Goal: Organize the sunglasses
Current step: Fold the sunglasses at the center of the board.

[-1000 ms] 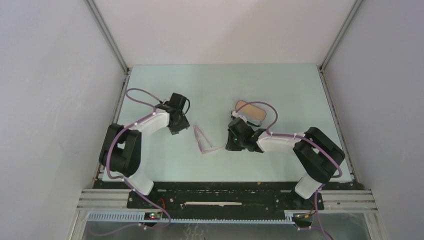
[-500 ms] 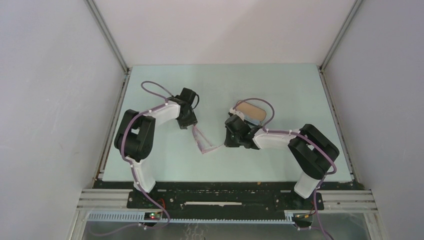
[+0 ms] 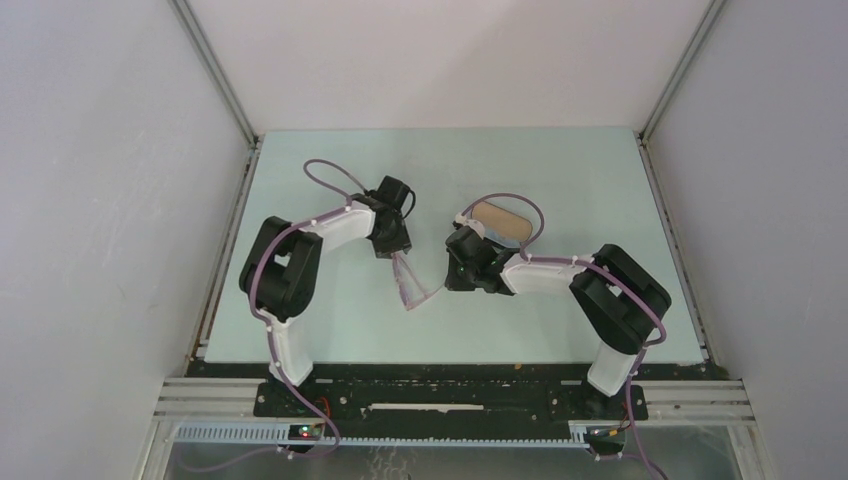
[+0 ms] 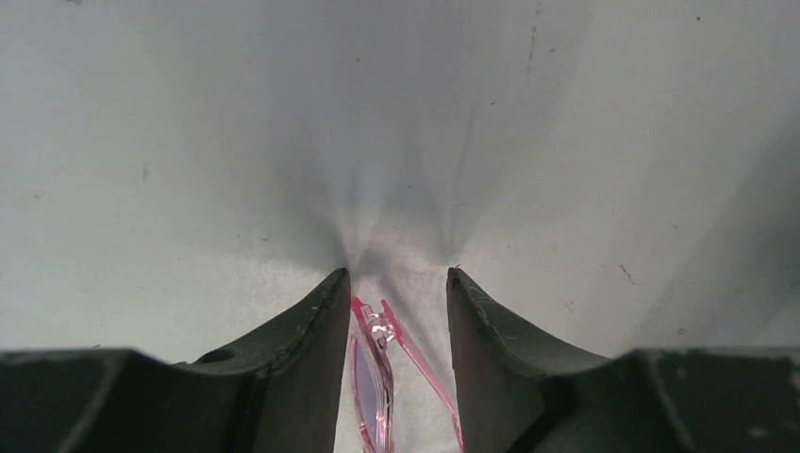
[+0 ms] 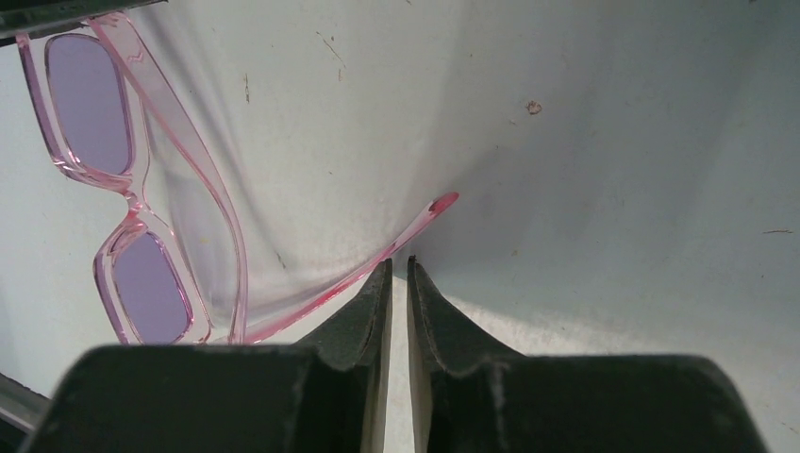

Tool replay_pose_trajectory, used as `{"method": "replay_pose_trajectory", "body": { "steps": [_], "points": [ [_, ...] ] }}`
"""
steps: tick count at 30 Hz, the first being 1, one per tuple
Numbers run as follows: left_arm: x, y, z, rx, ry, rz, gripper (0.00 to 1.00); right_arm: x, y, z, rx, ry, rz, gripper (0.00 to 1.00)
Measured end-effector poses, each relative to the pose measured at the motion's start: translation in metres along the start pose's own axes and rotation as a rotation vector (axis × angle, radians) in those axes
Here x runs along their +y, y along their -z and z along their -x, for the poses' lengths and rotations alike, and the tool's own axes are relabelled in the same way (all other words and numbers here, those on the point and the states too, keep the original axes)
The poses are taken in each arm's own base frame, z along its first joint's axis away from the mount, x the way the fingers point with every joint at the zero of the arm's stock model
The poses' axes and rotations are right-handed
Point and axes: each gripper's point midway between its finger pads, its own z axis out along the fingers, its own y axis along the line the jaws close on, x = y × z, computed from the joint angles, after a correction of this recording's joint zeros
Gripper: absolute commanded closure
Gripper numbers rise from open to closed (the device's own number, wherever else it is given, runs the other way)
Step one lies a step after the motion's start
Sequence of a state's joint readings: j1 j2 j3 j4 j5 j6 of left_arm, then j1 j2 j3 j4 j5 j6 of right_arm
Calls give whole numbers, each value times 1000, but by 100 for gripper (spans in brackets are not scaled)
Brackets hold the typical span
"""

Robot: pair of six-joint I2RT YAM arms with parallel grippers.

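The sunglasses, pink-framed with purplish lenses, lie mid-table between both arms. In the left wrist view the frame's far end and hinge stand between the fingers of my left gripper. It is open: the left finger is close against the frame and there is a gap on the right side. My right gripper is shut with nothing between its fingers. Its left fingertip rests against one unfolded temple arm near the arm's tip. Both lenses show to the left of that gripper.
A tan oblong case with a pale rim lies open just behind the right wrist. Grey walls close in the pale green table on three sides. The arm bases stand at the near edge.
My left arm has swung right and come down over the far end of the sunglasses. The right gripper has edged slightly left and away from the bases, staying at the temple arm.
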State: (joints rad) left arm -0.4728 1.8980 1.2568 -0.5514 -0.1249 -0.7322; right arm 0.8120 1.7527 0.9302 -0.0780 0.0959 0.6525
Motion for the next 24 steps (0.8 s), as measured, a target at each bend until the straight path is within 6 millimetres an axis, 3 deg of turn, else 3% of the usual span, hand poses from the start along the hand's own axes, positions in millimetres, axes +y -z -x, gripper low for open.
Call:
{"method": "replay_pose_trajectory", "body": {
  "steps": [11, 24],
  "points": [
    [-19, 0, -7, 38, -13, -60, 53, -1, -1, 2, 8, -12, 11, 82],
    [-61, 0, -16, 89, -20, -190, 52, 25, -14, 7, 36, -34, 105, 83]
  ]
}}
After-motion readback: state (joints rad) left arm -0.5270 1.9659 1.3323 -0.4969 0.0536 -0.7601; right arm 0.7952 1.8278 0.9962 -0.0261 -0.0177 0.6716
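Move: Lying on the board, the sunglasses have their middle about 7 cm back and 3 cm right of the left hand, a centimetre lower, with the far hinge only about 1 cm back, between the half-open fingertips. From the right hand, that middle is about 8 cm left and 1 cm ahead, just below; the near temple's end meets its fingers. The open case stands some 14 cm ahead and 12 cm right of the right hand. Pushing the far end of the sunglasses' frame along the board, the left hand sweeps about 6 cm right towards the right hand, one half-open finger against the outer side of the frame. It rolls some 10 degrees, left side down. The right hand waits briefly, then its nearly shut fingers press the near temple about 3 cm left and 1 cm forward. ##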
